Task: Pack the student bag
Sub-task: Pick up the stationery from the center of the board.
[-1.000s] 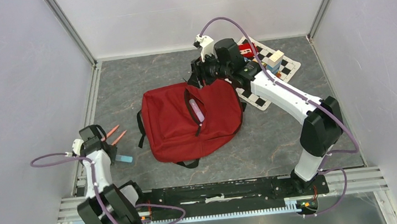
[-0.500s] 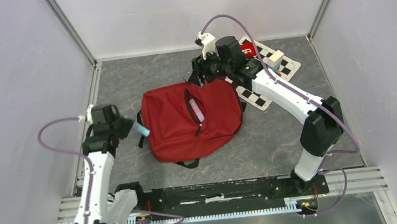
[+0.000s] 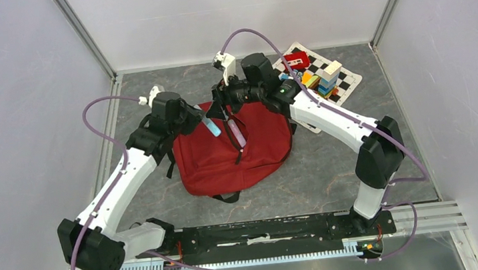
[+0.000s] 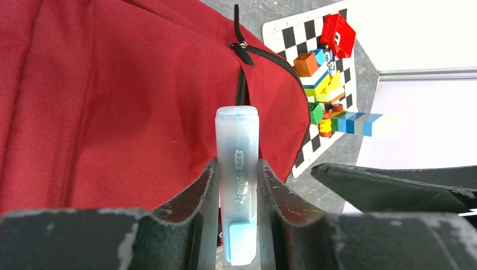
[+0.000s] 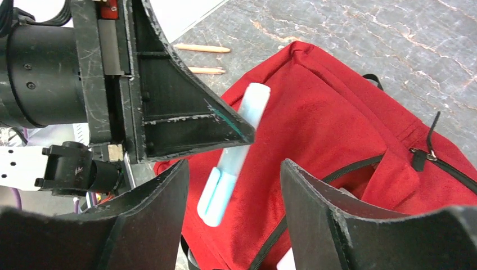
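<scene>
The student bag [image 3: 235, 154] lies flat mid-table, dark red, its black zipper [image 4: 242, 84] open along the top. A pink marker [image 3: 236, 134] pokes out of the opening. My left gripper [image 3: 206, 121] hovers over the bag's upper left, shut on a light-blue marker [image 4: 237, 169] that points toward the zipper. My right gripper [image 3: 219, 105] hangs open just behind it at the bag's top edge. In the right wrist view, the blue marker [image 5: 230, 174] shows between the open right fingers [image 5: 315, 208], held by the left gripper's finger [image 5: 169, 112], not by them.
A checkered mat [image 3: 350, 82] at the back right carries a pile of coloured toy blocks [image 3: 324, 79] and a small red block [image 3: 296, 60]. Two orange pencils [image 5: 202, 49] lie on the grey table left of the bag. Frame walls close in both sides.
My left arm has swung from the table's left edge over the bag, carrying the blue marker. My right gripper has shifted left along the bag's top and opened slightly wider.
</scene>
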Motion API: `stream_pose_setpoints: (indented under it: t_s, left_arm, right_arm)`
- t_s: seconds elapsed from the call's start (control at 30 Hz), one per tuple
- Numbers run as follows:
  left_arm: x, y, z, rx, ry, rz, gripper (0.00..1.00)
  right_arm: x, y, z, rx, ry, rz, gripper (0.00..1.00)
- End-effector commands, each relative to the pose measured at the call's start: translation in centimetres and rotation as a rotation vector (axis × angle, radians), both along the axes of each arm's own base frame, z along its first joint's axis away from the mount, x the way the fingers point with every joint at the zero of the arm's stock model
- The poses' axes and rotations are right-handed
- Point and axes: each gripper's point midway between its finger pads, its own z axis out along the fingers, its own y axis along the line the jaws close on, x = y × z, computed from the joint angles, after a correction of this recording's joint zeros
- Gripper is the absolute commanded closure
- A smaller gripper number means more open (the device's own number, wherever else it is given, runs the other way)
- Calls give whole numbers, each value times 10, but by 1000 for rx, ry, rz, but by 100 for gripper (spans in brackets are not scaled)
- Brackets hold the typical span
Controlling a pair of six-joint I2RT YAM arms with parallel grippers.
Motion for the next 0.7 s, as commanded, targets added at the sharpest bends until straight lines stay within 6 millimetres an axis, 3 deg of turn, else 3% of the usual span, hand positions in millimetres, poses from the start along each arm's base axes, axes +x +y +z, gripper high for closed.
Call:
stream_pose_setpoints:
  t_s: [0.0, 0.27, 0.37, 0.43, 0.53, 0.57, 0.6, 0.67]
  left_arm:
    - [19, -7, 43, -82, -114, 53, 92]
    - [18, -5, 55, -105, -141, 68, 92]
    - [20, -6, 55, -110, -145, 69, 92]
    - [21, -8, 56, -117, -147, 64, 92]
    - [23, -8, 60, -111, -163, 57, 90]
    - [23, -8, 61, -103, -169, 52, 87]
    - [23, -7, 62, -87, -177, 43, 76]
    - [22, -3, 61, -35, -176, 21, 41]
  right_arm:
    - [0, 9, 9, 43, -12, 25, 35]
    - [-1, 17, -11, 23, 39, 53, 39]
    - [-4, 24, -10, 35, 56, 76, 43]
    - [-5, 26, -11, 35, 58, 83, 53]
    - [-5, 24, -16, 21, 66, 69, 80]
    - [-3, 21, -18, 10, 68, 52, 88]
    - [0, 18, -20, -2, 63, 31, 92]
    - [7, 8, -21, -34, 47, -33, 95]
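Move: My left hand already holds the blue highlighter near its middle, its free end reaching right and back. My open right fingers wait about 6 cm to the left hand's right, 2 cm back and 5 cm higher. From my right hand, the highlighter's middle is level fore-and-aft, about 4 cm left and 6 cm down; the pink highlighter in the bag's opening is about 5 cm right and 17 cm below; the red bag's middle is 1 cm back, 5 cm right, 19 cm below. I lower my open right hand about 4 cm, easing slightly left and tipping the fingers a little further down, then pinch the free end of the blue highlighter between its pads. Meanwhile my left hand carries the highlighter up about 2 cm and slightly forward to meet it, and only at the end begins to loosen its fingers. ##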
